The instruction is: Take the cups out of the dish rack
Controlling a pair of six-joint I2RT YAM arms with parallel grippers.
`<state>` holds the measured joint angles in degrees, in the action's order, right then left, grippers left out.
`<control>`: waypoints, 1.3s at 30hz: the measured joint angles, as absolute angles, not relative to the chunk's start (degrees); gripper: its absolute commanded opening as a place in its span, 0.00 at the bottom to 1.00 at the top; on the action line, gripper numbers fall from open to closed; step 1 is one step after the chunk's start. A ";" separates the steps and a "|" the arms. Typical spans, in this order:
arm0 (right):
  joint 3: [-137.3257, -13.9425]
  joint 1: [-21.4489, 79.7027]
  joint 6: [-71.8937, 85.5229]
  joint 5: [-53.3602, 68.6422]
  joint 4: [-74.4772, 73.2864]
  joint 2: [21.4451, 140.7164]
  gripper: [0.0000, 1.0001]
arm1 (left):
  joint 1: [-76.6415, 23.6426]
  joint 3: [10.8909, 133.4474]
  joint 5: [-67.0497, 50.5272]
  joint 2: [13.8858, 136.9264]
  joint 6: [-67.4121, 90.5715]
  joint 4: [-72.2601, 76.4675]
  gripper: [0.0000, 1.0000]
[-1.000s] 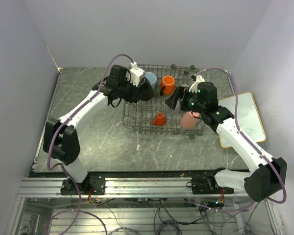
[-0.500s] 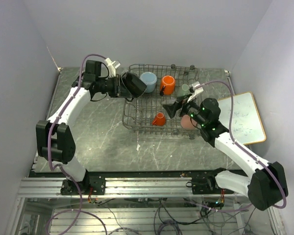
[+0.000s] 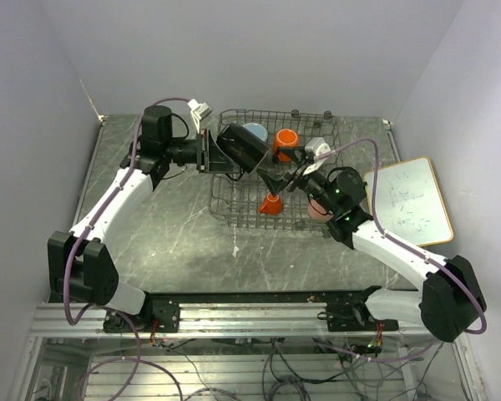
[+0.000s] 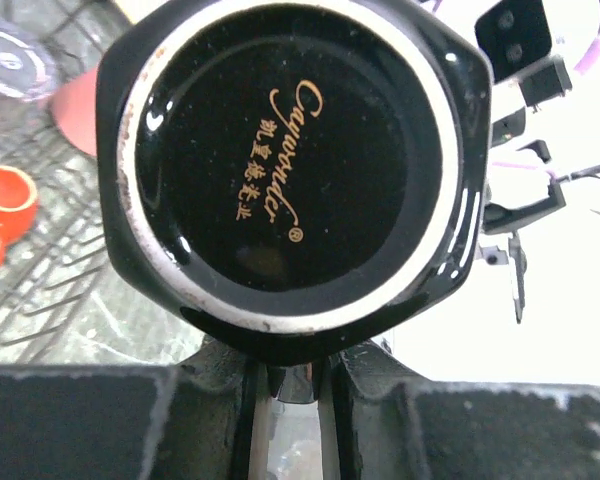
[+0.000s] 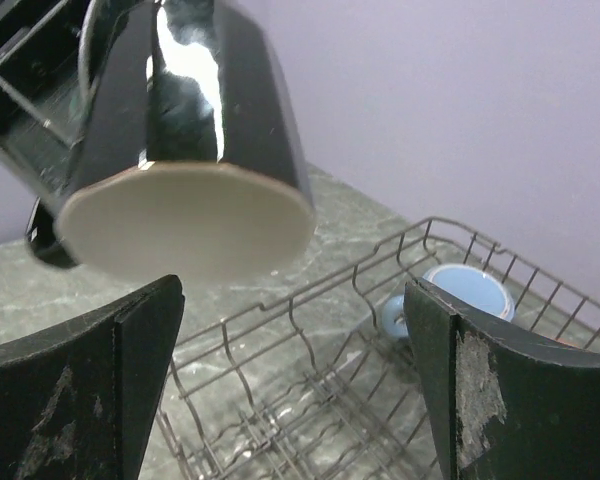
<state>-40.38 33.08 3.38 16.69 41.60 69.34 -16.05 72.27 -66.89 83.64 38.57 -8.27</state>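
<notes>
My left gripper (image 3: 210, 155) is shut on the black mug (image 3: 243, 148) and holds it tilted in the air over the left end of the dish rack (image 3: 313, 116). In the left wrist view the mug's base (image 4: 280, 150) fills the frame above the gripper (image 4: 290, 375). My right gripper (image 3: 275, 179) is open and empty just right of the mug, which hangs above it in its view (image 5: 180, 130); the gripper (image 5: 292, 300) is over the rack (image 5: 310, 390). In the rack are the light blue mug (image 3: 255, 130), orange mug (image 3: 285, 143), tiny orange cup (image 3: 271, 203), pink tumbler (image 3: 318, 210) and clear glass (image 4: 10, 70). The pale green cup is hidden.
A white board with a wooden frame (image 3: 411, 200) lies right of the rack. Grey marble tabletop (image 3: 159, 225) spreads left of and in front of the rack. Purple walls close in on three sides.
My left arm rose and turned the black mug so it points right over the rack. My right gripper moved left across the rack toward the mug.
</notes>
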 measured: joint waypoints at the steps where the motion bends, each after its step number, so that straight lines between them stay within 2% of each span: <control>1: -40.88 33.08 3.44 16.71 42.17 69.73 0.90 | -16.58 72.05 -67.40 83.37 39.48 -7.49 0.07; 6: -43.44 33.12 3.95 16.73 44.51 71.07 0.81 | -19.20 71.70 -69.76 82.81 42.39 -4.23 0.07; 9: -43.88 33.12 4.19 17.04 45.56 71.20 0.70 | -19.97 71.70 -70.63 82.72 42.94 -3.64 0.07; 11: -44.16 33.12 4.27 17.65 45.58 71.20 0.51 | -20.01 71.68 -71.05 82.65 43.09 -3.38 0.07; 15: -45.41 33.12 4.19 19.73 44.80 71.20 0.02 | -19.99 71.29 -71.33 82.41 43.48 -2.81 0.10; 16: -45.95 33.12 4.34 20.36 44.16 71.22 0.00 | -19.97 71.29 -71.22 82.41 43.40 -2.87 0.16; 20: -48.71 33.34 3.95 20.84 39.44 71.22 0.00 | -18.44 73.56 -69.80 82.52 37.52 -11.84 0.53; 24: -52.14 33.61 6.70 16.16 26.94 71.07 0.00 | -14.79 85.08 -60.97 83.48 20.71 -30.74 0.68; 25: -53.47 33.58 7.05 14.41 22.70 71.11 0.00 | -13.65 87.90 -57.47 83.46 16.69 -34.02 0.75; 26: -55.22 33.52 7.55 12.27 17.58 71.40 0.00 | -12.60 89.86 -53.45 82.67 12.88 -36.60 0.91; 27: -57.12 33.54 8.08 10.24 12.97 72.01 0.00 | -11.97 90.37 -50.39 81.56 10.46 -37.65 0.98; 31: -68.84 34.81 11.05 -0.80 -5.30 78.96 0.00 | -12.64 87.92 -38.46 73.49 0.60 -40.66 1.00; 35: -81.87 37.95 16.53 -9.17 -19.79 89.58 0.00 | -20.05 86.04 -27.73 66.74 -7.27 -41.71 1.00; 39: -92.07 41.56 21.93 -12.95 -30.59 99.88 0.00 | -23.70 84.82 -22.28 66.35 -9.87 -41.85 0.92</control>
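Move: The left hand already holds the black mug by its handle, the mug's middle some 5 cm ahead, 5 cm to its right and about level. From the empty, open right hand the mug is about 5 cm ahead, 9 cm left and 4 cm up, its mouth facing that hand. Down in the rack, roughly 20 cm below the right hand, the small orange cup is about 1 cm ahead and straight below sideways, the blue mug 19 ahead and 6 left, the orange mug 18 ahead and 5 right. The right fingers pinch the black mug's rim wall after the hand rises some 4 cm, while the left draws the mug about 3 cm back and slightly right to meet them. Only then do the left fingers open off the handle, and that hand retreats, chiefly left, tipping downward. The right keeps its pinch and carries the mug down about 14 cm and forward 6 over the rack, tilting fingers down. ##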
